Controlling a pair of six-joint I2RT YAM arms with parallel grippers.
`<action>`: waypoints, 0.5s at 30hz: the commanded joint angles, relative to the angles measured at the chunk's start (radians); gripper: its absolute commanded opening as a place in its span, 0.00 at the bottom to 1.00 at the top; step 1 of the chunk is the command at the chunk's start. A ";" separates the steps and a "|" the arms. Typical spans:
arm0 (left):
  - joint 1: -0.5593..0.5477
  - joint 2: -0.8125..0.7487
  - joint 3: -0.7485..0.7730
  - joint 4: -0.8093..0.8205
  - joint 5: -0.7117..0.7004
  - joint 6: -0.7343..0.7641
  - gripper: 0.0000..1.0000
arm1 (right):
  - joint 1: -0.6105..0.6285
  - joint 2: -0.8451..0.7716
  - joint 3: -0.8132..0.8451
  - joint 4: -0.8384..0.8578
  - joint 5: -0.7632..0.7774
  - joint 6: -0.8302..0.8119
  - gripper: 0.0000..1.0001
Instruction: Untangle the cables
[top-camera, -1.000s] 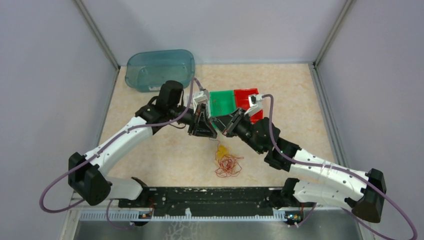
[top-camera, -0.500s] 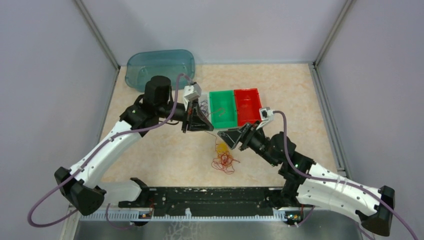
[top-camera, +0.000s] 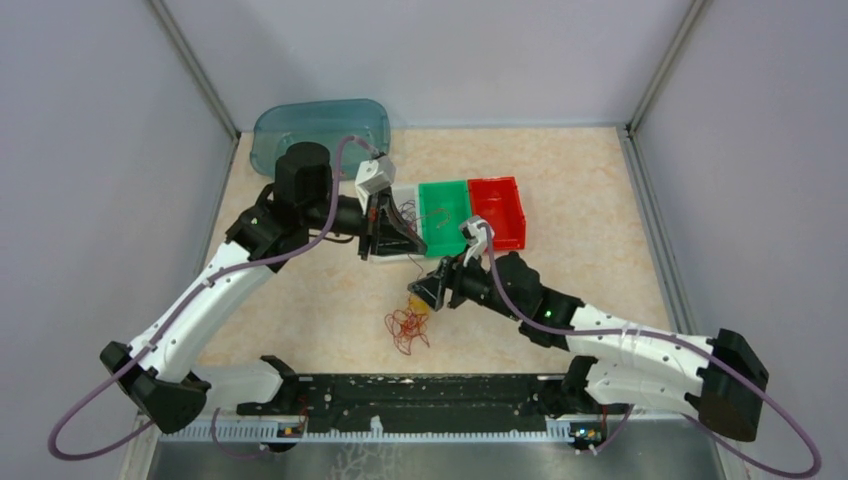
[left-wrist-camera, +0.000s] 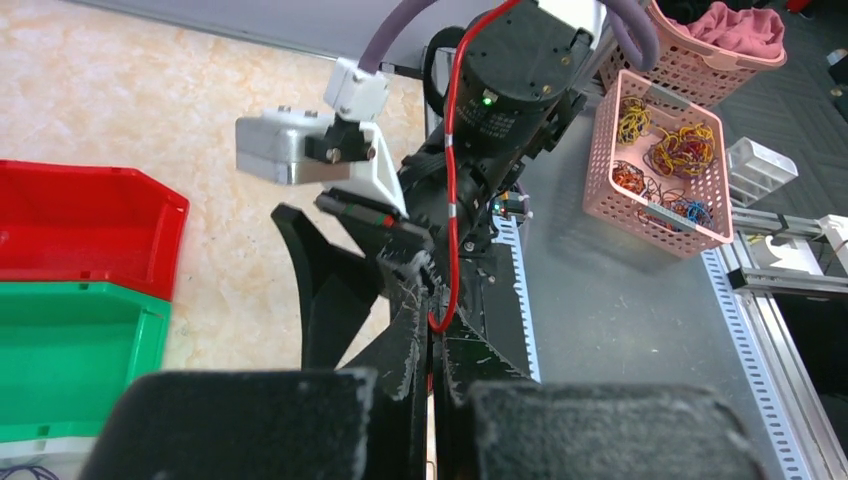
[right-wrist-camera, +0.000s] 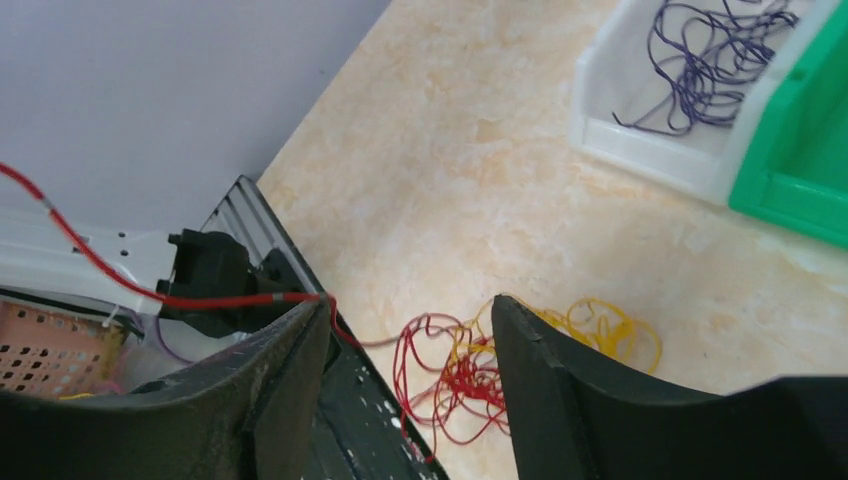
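Note:
A tangled clump of red cables (top-camera: 407, 328) (right-wrist-camera: 465, 385) lies on the table near the front rail. Yellow cables (top-camera: 420, 306) (right-wrist-camera: 610, 325) lie against it. My right gripper (top-camera: 420, 293) (right-wrist-camera: 408, 305) hangs open just above this clump with a red cable at its fingertips. My left gripper (top-camera: 408, 252) (left-wrist-camera: 432, 310) is shut, raised beside the white bin (top-camera: 402, 192) (right-wrist-camera: 640, 150). A very thin strand, seemingly red, shows in the slit between its fingers. Purple cables (top-camera: 405, 215) (right-wrist-camera: 700, 60) lie in the white bin.
A green bin (top-camera: 445, 205) (left-wrist-camera: 70, 350) and a red bin (top-camera: 497, 210) (left-wrist-camera: 80, 230) stand in a row right of the white one. A teal tub (top-camera: 320, 135) sits at the back left. Red supply wires run along the front rail by the arm bases.
The two grippers met over the clump; the left shut and rose. The right opened and swung left and down. The clump slid left.

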 joint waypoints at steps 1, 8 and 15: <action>-0.007 -0.015 0.066 0.014 0.015 -0.027 0.00 | -0.006 0.076 0.090 0.177 -0.081 -0.032 0.58; -0.009 -0.004 0.166 0.018 0.022 -0.038 0.00 | -0.006 0.186 0.097 0.251 -0.052 0.041 0.37; -0.014 -0.003 0.278 0.048 0.000 -0.012 0.00 | -0.005 0.228 0.045 0.301 -0.017 0.102 0.29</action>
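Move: The red cable's hanging strand, which the right hand is going for, lies about 3 cm to that hand's left and 2 cm ahead, at its height. Below it, the red tangle is about 3 cm left and level fore-and-aft, some 18 cm down; the yellow cable is about 5 cm ahead, 1 cm left and 17 cm down. The white box is about 25 cm ahead and 6 cm left, 18 cm down. That same stretch of strand is about 14 cm below the left hand, 2 cm ahead and 2 cm left. The red cable, still pinched in the left fingers, is drawn up about 8 cm, quickening, the left fingertips tipping up slightly. Meanwhile the right hand pushes about 4 cm left and a little forward to bring the hanging strand between its fingers, slowing at the end while they close to about half their starting gap, not yet shut. ##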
